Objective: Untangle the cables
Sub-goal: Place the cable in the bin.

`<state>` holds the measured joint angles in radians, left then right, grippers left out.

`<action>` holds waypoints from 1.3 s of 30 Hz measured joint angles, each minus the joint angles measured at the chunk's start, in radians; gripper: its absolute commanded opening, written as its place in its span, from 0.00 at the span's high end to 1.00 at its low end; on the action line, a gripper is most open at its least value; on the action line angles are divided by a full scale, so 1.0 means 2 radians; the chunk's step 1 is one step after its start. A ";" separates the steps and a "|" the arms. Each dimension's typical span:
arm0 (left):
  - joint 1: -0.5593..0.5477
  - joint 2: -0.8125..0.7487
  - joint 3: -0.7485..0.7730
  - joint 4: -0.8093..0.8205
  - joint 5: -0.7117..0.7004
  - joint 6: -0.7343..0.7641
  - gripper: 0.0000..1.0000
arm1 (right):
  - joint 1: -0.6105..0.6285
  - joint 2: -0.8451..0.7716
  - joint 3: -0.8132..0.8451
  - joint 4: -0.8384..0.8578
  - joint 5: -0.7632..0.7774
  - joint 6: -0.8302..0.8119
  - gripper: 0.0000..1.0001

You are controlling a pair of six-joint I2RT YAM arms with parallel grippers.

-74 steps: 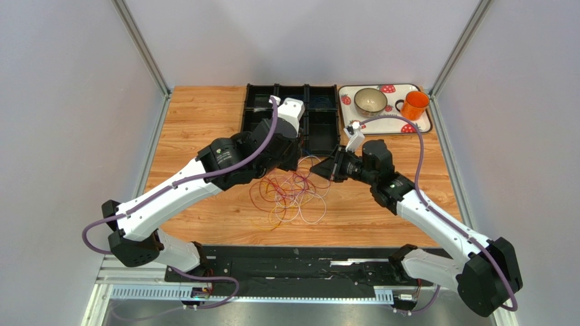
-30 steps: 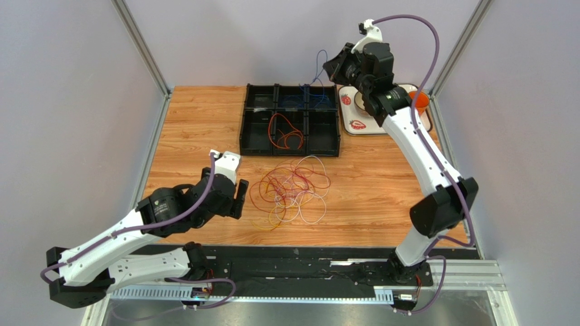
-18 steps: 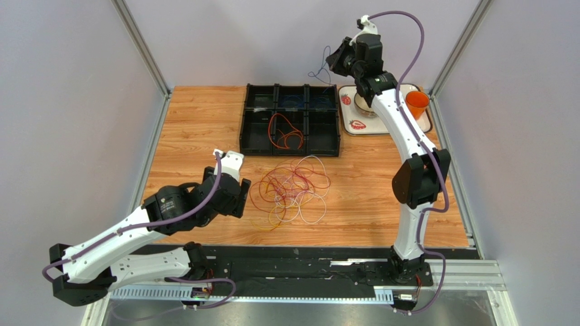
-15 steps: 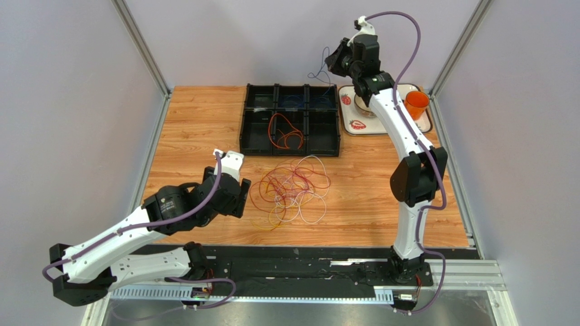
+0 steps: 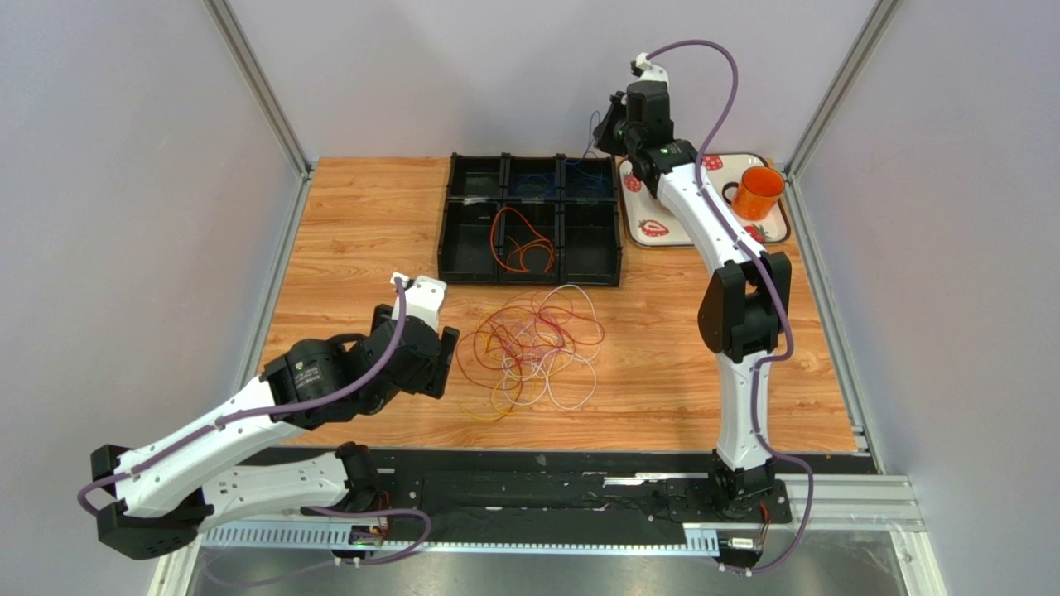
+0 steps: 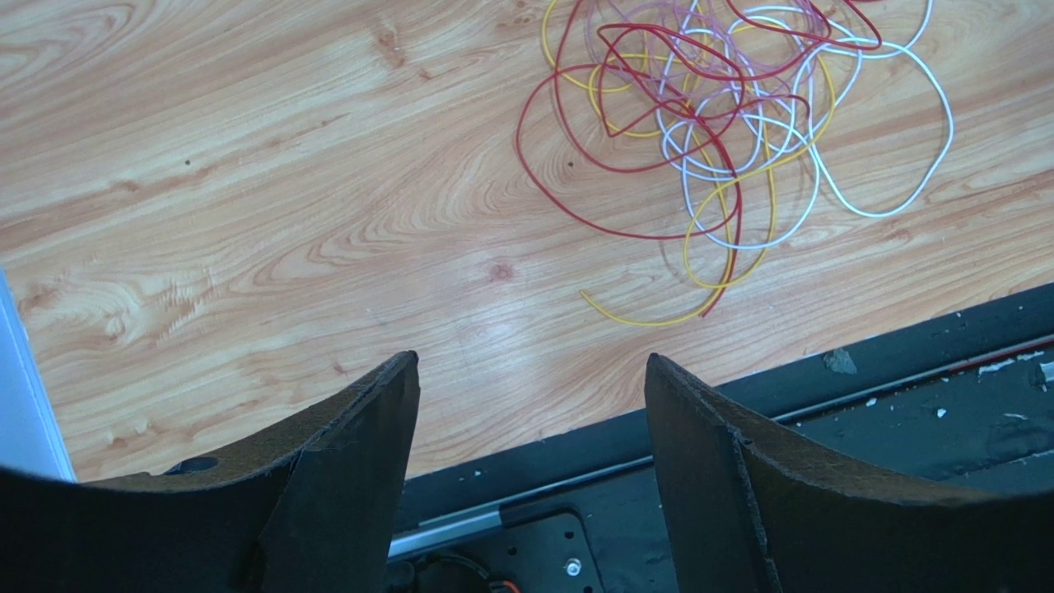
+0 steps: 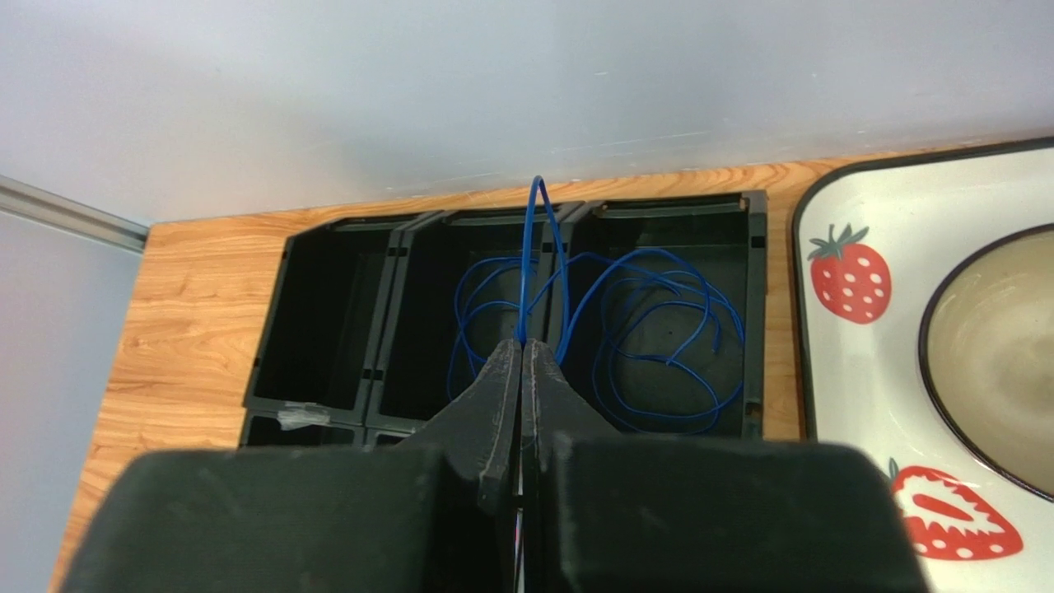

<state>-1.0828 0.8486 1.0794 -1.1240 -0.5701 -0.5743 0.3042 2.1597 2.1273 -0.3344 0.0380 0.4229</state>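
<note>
A tangle of cables [image 5: 535,348] in red, yellow, orange, purple and white lies on the wooden table; the left wrist view shows the tangle [image 6: 718,111] ahead of the fingers. My left gripper [image 5: 436,360] hovers open and empty just left of the pile, and in its own view the left gripper [image 6: 530,371] has its jaws wide apart over the table's near edge. My right gripper [image 5: 606,128] is raised high over the black divided tray [image 5: 533,276]. It is shut on a blue cable [image 7: 538,235], which loops down into the rear compartments. An orange-red cable [image 5: 523,245] lies in a front compartment.
A strawberry-patterned serving tray [image 5: 652,229] at the back right holds an orange cup [image 5: 755,193] and a bowl [image 7: 1002,358]. Metal frame posts stand at both back corners. A black rail [image 5: 548,478] runs along the table's near edge.
The right arm has lowered a little and swung slightly left, still high over the tray's rear compartments with the blue cable pinched. The left arm has barely moved.
</note>
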 measured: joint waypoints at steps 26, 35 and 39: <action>0.000 0.010 -0.003 0.000 0.000 0.000 0.25 | -0.003 0.043 0.023 -0.065 0.030 -0.008 0.38; 0.000 0.010 -0.003 0.000 0.000 0.000 0.25 | -0.006 0.015 -0.007 -0.070 0.032 -0.001 0.41; 0.000 0.010 -0.003 0.000 0.000 0.000 0.25 | -0.006 -0.019 -0.046 -0.068 0.026 0.009 0.44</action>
<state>-1.0828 0.8680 1.0740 -1.1236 -0.5705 -0.5747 0.2932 2.1223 2.0357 -0.4698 0.0902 0.4408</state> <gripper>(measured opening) 0.750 0.575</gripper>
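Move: Still pinching a blue cable, whose lower coils already hang in the bin, the right hand has the far-right compartment about 8 cm ahead, 2 cm right and 22 cm below. Level with that compartment, the far-middle compartment with another blue cable lies some 12 cm to its left, and the bowl on the tray about 18 cm to its right. The orange-red cable is roughly 7 cm back and 15 cm left of the hand. From the left hand, the far-right compartment is about 52 cm forward, 26 cm right and 19 cm lower. Sinking about 6 cm towards the bin's far-right compartment while easing 2 cm right, the right hand tips its fingers some 10 degrees farther down. Late in the descent the fingers open wide and let go of the blue cable from above; the open hand then draws back about 3 cm, rising slightly. ##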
